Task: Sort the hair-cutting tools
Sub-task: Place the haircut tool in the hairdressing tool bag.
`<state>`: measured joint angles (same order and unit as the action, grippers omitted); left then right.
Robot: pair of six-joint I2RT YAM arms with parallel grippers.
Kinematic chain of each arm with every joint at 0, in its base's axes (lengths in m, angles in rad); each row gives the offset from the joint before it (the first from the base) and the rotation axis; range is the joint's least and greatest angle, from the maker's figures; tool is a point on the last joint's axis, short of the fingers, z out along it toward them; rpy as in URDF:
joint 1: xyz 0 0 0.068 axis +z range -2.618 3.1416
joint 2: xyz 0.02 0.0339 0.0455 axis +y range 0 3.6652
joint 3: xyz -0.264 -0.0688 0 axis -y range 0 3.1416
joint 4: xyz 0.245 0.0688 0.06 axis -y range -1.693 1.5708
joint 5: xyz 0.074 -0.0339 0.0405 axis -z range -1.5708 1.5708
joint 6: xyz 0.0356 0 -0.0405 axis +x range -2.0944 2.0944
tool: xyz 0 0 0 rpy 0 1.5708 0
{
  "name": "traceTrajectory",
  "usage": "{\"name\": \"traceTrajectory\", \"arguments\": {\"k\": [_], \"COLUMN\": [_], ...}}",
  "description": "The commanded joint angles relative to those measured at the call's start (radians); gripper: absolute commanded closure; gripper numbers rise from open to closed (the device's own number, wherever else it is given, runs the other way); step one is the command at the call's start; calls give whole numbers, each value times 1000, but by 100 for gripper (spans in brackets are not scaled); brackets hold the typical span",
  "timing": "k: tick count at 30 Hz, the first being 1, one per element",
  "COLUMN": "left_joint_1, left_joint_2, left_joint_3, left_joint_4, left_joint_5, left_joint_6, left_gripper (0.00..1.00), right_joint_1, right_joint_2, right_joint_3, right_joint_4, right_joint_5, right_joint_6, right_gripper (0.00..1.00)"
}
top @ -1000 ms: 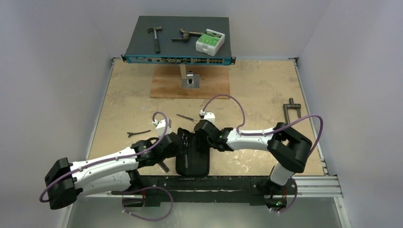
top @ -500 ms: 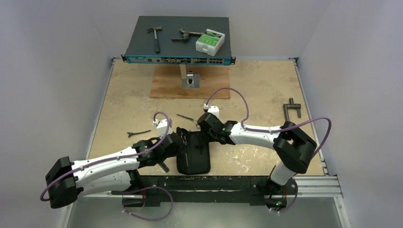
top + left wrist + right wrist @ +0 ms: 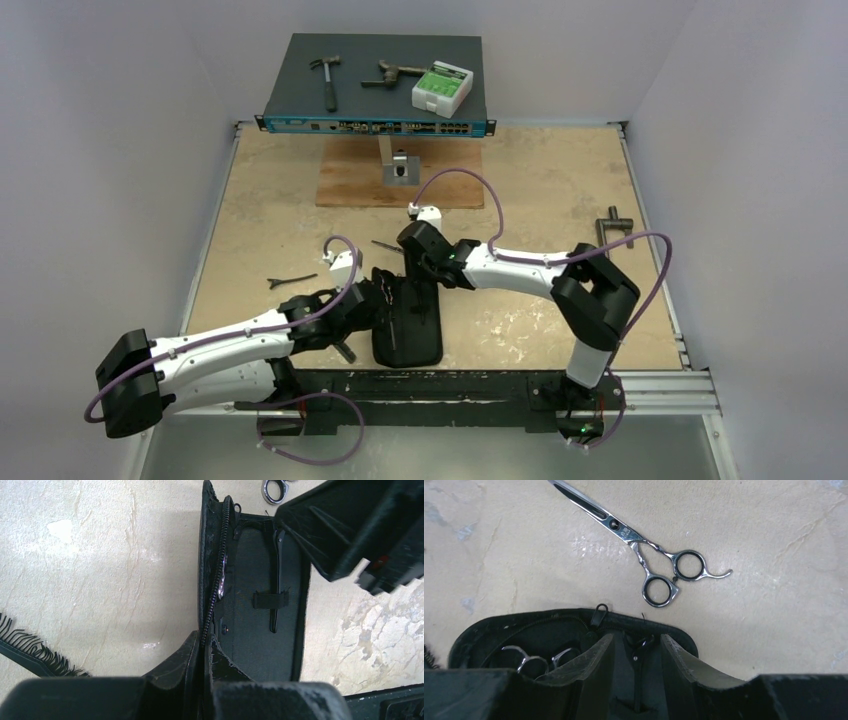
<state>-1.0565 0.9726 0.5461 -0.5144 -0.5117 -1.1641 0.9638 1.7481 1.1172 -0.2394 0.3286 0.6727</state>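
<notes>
A black zip case (image 3: pixel 410 335) lies open near the front edge. My left gripper (image 3: pixel 372 300) is shut on its zippered left flap (image 3: pixel 206 630) and holds that flap upright. Inside, a black hair clip (image 3: pixel 276 575) sits under an elastic strap, and silver scissor rings (image 3: pixel 526 660) show in the left pocket. My right gripper (image 3: pixel 638 652) is open over the case's far end, its fingers either side of the clip without touching it. A second pair of silver scissors (image 3: pixel 644 545) lies on the table just beyond. Another thin black clip (image 3: pixel 290 280) lies to the left. A black comb (image 3: pixel 30 650) is beside my left gripper.
A blue-fronted network switch (image 3: pixel 375 125) at the back carries a hammer (image 3: pixel 325 80), a rusty tool (image 3: pixel 395 72) and a white-green box (image 3: pixel 442 88). In front of it lies a wooden board (image 3: pixel 350 185) with a metal bracket (image 3: pixel 402 168). A grey T-shaped bar (image 3: pixel 612 232) lies far right.
My right gripper has moved from over the middle of the case towards its far end, nearer the loose scissors. The left arm and the case have not moved.
</notes>
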Motion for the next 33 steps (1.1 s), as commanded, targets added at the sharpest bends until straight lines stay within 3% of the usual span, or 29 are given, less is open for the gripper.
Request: {"name": "traceTrajectory", "arguments": {"k": [1,7,13,17,33], "left_joint_1": [-8,-10,-11,-11,-11], "left_joint_2": [2,11,18,18,31], "left_joint_3": [34,41,41,50,65], "left_joint_4": [51,56,51,31,-16], "left_joint_5": [-28,-30,-37,-54,-93], "left_joint_6": [17,18,9,-2,-54], "left_gripper": [100,100,100,100,100], "right_joint_1": [0,0,0,4,40], "right_joint_2": [46,70,63,39,-85], "right_joint_3": [57,52,24,-16,-155], "right_joint_4": [4,0,-4,-1,-1], "right_joint_5": [28,12,10,-1,-37], "right_joint_6": [-28,-38,-39,-21,24], "right_gripper": [63,67,87,95,100]}}
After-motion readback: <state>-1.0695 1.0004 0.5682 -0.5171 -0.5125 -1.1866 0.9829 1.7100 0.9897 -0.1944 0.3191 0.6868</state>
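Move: The hair clip already lies in the bag under its elastic strap, its head end right below the right fingertips and its middle about 4 cm back and 3 cm down. The strap crosses it some 5 cm back from that hand; the bag's scissors lie 7 cm back and 5 cm left of it; the loose scissors are about 6 cm ahead and 2 cm left. From the left hand, which holds the bag's raised left edge, the clip is about 5 cm ahead, 7 cm right and 5 cm below. The clip's head end is what the right hand sinks onto, nearly 3 cm straight down. The open fingers then close and pinch it, and the hand draws the clip back towards the robot by about 2.5 cm, drifting nearly 2 cm right, low along the bag. The left hand stays in place and keeps its hold on the bag's edge. ##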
